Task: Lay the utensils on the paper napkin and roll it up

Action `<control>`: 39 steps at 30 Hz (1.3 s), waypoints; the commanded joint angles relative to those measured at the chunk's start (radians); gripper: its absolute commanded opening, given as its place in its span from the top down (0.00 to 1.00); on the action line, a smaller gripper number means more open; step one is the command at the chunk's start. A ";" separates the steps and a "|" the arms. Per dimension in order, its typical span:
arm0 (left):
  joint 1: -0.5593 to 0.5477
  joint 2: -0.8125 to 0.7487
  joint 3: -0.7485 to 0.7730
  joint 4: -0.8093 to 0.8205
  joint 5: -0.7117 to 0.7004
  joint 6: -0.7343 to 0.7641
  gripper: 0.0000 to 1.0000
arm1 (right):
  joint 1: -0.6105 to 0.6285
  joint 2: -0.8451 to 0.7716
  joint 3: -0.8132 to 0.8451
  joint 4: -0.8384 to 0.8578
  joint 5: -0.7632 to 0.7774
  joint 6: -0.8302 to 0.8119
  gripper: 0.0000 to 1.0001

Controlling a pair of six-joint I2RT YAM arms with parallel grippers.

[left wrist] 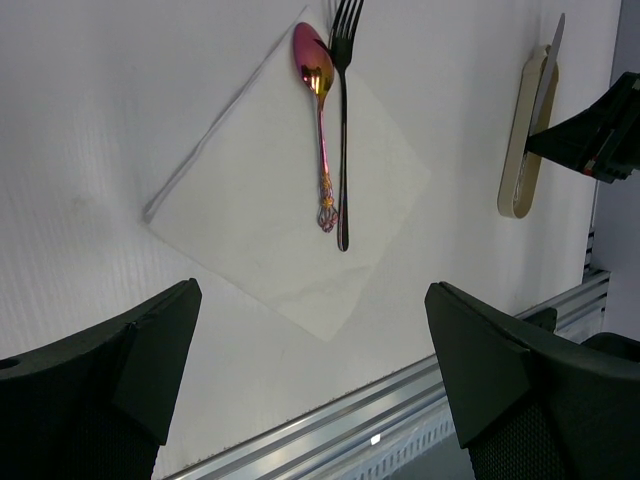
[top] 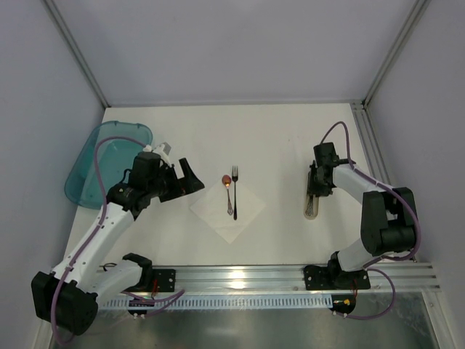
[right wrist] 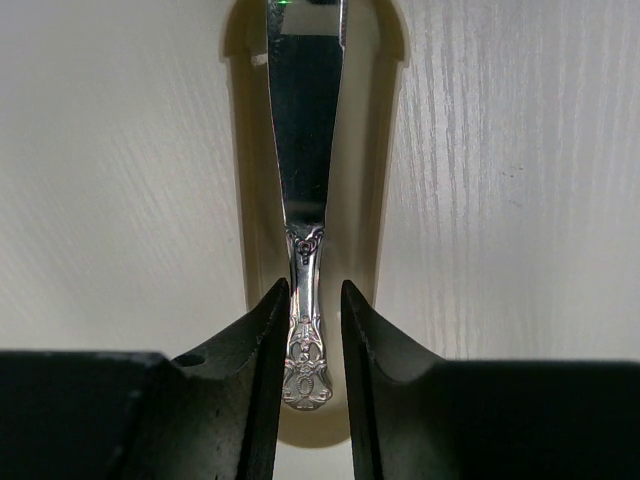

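The white paper napkin (top: 227, 211) (left wrist: 280, 200) lies as a diamond at the table's middle. A dark fork (top: 235, 190) (left wrist: 343, 150) and a pink-gold spoon (top: 227, 187) (left wrist: 320, 110) lie side by side on it, heads pointing away. A silver knife (right wrist: 305, 130) (left wrist: 548, 70) (top: 312, 206) rests in a beige oblong holder (right wrist: 375, 150) (left wrist: 520, 150) on the right. My right gripper (right wrist: 315, 290) (top: 314, 187) straddles the knife's ornate handle, with a narrow gap showing at the right finger. My left gripper (left wrist: 312, 290) (top: 195, 177) hovers wide open left of the napkin, holding nothing.
A translucent teal tub (top: 94, 167) sits at the far left behind the left arm. An aluminium rail (top: 290, 275) (left wrist: 400, 400) runs along the near table edge. Frame posts stand at the back corners.
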 commanded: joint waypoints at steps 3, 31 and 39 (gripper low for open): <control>0.006 -0.032 -0.002 0.038 0.020 0.004 0.00 | -0.002 -0.011 -0.012 0.020 -0.008 0.019 0.71; 0.006 0.022 0.028 0.040 0.006 0.010 0.00 | 0.012 -0.048 0.092 -0.054 -0.018 -0.024 0.96; 0.006 0.039 0.025 0.055 0.006 0.007 0.00 | 0.027 -0.092 0.135 -0.106 -0.058 -0.029 0.96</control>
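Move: The knife lies in the small tray almost under the right hand: its middle is about 5 cm ahead and a centimetre below, with the handle between the fingertips. The tray's middle is some 2 cm ahead and 2 cm below. Off to the hand's left lie the fork, about 29 cm away and 1 cm ahead, and the spoon, about 32 cm away and level with it. From the left hand the knife is roughly 42 cm right, 9 cm ahead and 15 cm below. The right fingers close on the knife's handle and pinch it, after sinking about 1 cm down into the tray around it with a slight draw back. Keeping that grip, the hand then lifts roughly 4 cm out of the tray, drifting about a centimetre forward and left, with the wrist barely turning. ##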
